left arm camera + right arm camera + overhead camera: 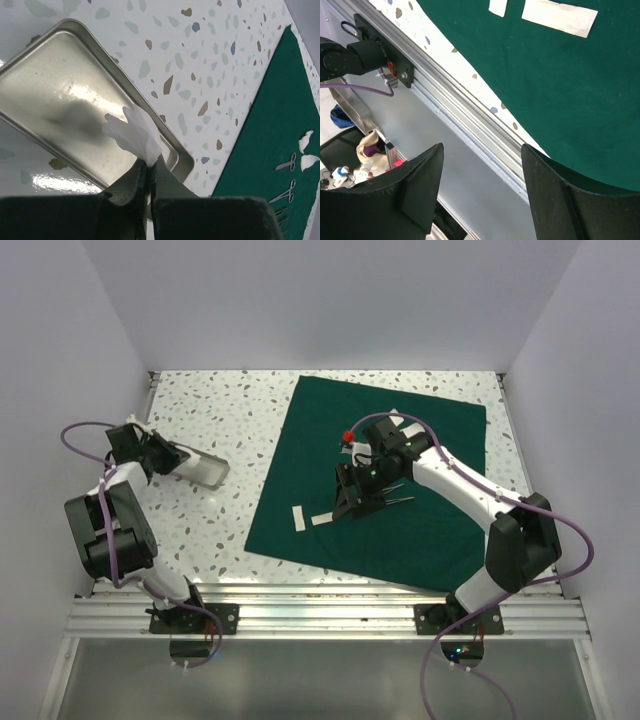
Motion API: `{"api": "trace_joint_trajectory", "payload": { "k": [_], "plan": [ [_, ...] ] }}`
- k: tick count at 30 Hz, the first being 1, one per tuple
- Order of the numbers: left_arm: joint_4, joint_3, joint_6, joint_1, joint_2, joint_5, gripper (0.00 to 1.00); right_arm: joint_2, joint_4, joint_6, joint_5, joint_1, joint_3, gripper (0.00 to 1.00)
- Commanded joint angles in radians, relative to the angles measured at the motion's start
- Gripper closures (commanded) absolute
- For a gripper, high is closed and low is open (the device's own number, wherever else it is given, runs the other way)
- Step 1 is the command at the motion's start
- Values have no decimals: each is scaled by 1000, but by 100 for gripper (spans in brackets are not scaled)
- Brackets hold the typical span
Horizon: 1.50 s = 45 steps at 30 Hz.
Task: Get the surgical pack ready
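The dark green drape (380, 480) lies spread flat mid-table. A shiny metal tray (55, 100) rests on the speckled table to its left. Over the tray's near corner my left gripper (150, 164) is shut on a crumpled white gauze piece (136, 132). My right gripper (356, 496) hovers over the drape's middle, open and empty, its fingertips (436, 152) wide apart. Two flat gauze pieces (298, 518) lie at the drape's left edge. Steel scissors and forceps (286, 165) lie on the drape; thin steel instruments (400, 501) show beside the right gripper.
An aluminium rail (320, 605) runs along the table's near edge, with both arm bases on it. White walls close in the left, right and back. Purple cables (575, 540) loop off each arm.
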Motion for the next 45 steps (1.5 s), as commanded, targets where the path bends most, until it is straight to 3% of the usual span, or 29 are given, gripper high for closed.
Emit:
{"api": "trace_joint_trajectory", "payload": {
  "k": [1,19,36,44,45],
  "plan": [
    [36,70,-9,10,34,-62,100,-30,-2,-16,-25,0,-2,32],
    [33,208,-37,18,234,-77,100,-18,6,-6,1,-26,1,32],
    [-85,305,58,25,331,-125,99,45,18,13,-5,-32,53,32],
    [-158,329,78,25,317,-140,63,73,17,10,-14,-34,75,32],
    [-158,326,78,25,312,-142,55,76,14,10,-14,-32,81,32]
  ]
}}
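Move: The left gripper already holds a white gauze over the metal tray. Its goal, the tray's far-left end, lies about 5 cm ahead, 6 cm to its left and 8 cm below. The tray's middle is nearly underneath, roughly 1 cm ahead, 1 cm left and 8 cm down. From the right hand, that tray end is some 21 cm ahead, 41 cm left and 14 cm below. Lower the left gripper about 5.5 cm into the far-left end of the tray while carrying the pinched gauze some 5 cm left and 4 cm forward, with the forward travel stopping before the descent does. Tip the fingers about 10 degrees further down, then, once low by the far corner, open them a little under halfway to release the gauze. ##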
